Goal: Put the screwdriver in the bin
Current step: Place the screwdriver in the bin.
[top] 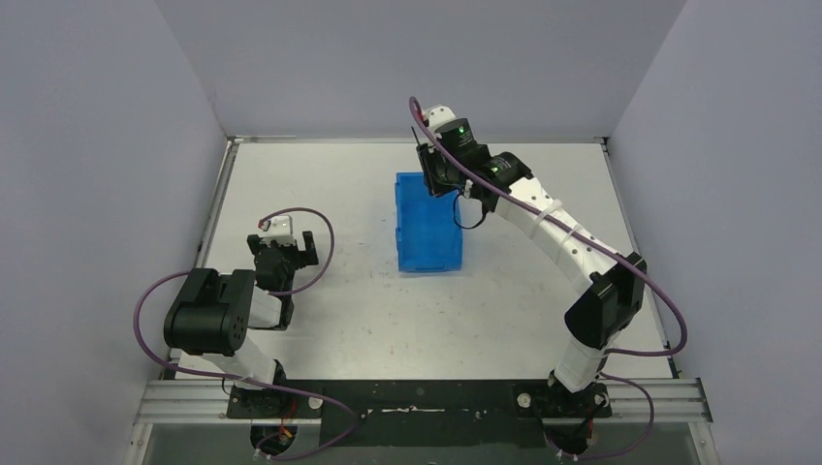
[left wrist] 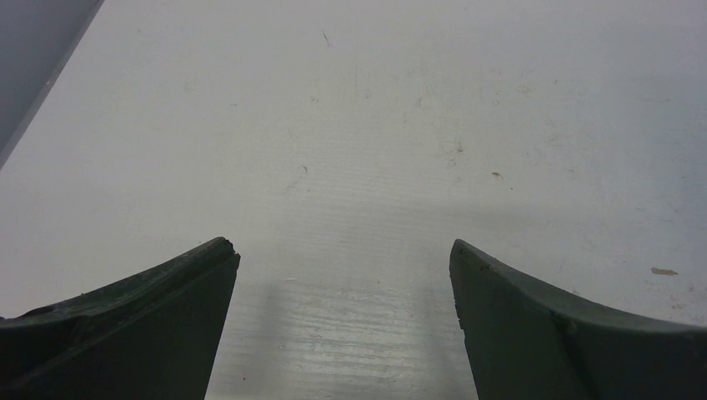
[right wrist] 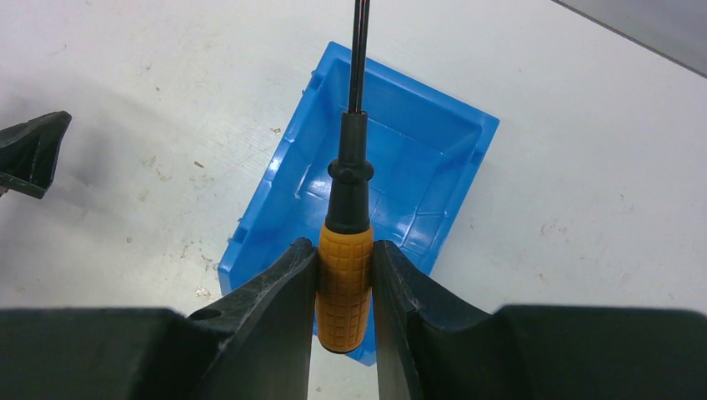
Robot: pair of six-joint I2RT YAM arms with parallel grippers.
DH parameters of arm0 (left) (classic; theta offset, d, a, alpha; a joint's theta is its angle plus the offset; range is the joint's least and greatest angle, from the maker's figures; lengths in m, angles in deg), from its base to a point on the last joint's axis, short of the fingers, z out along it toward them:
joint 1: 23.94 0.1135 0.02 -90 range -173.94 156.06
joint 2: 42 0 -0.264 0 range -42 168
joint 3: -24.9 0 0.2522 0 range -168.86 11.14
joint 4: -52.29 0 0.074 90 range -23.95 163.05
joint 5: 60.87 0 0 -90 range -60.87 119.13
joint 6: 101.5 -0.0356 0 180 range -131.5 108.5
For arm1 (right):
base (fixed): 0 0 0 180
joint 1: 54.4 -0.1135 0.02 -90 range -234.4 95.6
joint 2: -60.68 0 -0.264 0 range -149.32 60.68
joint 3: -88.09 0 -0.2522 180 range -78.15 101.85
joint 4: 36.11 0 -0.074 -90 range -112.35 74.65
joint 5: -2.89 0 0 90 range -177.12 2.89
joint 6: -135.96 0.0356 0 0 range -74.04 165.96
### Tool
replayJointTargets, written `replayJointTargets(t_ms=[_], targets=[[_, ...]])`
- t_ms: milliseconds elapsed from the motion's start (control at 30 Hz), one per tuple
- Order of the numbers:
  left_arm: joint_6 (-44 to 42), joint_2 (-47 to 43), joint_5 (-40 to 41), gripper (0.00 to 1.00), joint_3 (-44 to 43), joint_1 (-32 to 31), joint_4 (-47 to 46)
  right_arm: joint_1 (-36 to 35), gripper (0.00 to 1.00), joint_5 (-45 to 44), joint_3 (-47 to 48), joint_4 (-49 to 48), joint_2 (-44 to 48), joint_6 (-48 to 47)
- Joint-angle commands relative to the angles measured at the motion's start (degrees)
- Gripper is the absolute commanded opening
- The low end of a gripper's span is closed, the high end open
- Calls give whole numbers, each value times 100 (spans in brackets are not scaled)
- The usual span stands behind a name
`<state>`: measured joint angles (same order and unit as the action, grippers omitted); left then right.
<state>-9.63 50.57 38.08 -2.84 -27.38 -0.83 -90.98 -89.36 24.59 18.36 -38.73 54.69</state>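
Observation:
My right gripper (right wrist: pixel 344 246) is shut on the orange handle of the screwdriver (right wrist: pixel 343 283). Its black collar and thin shaft (right wrist: pixel 358 58) point away from the wrist, over the bin. The blue bin (right wrist: pixel 417 158) lies below the held screwdriver, open side up, with nothing in it that I can see. In the top view the right gripper (top: pixel 431 165) hovers at the bin's (top: pixel 426 228) far end. My left gripper (top: pixel 291 254) rests low at the left, well away from the bin. Its fingers (left wrist: pixel 343 248) stand wide open over bare table.
The white table (top: pixel 339 320) is enclosed by grey walls on the left, back and right. A black pointed part (right wrist: pixel 29 154) shows at the left edge of the right wrist view. Purple cables loop around both arms.

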Motion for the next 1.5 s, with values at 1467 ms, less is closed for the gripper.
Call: replayJointTargets(t_ms=[1467], targets=[[-1,-34,-16,97,-61,-7,-247,-290,51,-253,-2153,-2131,-946,-873]])
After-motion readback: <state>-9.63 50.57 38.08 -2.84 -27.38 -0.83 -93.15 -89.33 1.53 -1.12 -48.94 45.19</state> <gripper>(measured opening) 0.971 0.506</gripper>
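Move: With the screwdriver still pinched by its handle, the right gripper hangs high over the bin: the bin's middle lies about 3 cm ahead, 1 cm to the left and some 22 cm below. The idle left gripper stands roughly 31 cm to the left, about level in reach and 20 cm lower. From that left gripper, the bin is around 30 cm to the right, 4 cm ahead and 3 cm below. Lower the right gripper almost straight down into the bin, about 19 cm, quickly at first and then easing, while tipping the fingers some 15 degrees more steeply downwards with a slight counter-clockwise turn. Keep the grip on the screwdriver handle until near the bottom, then open the fingers about halfway to let go and hold there. ##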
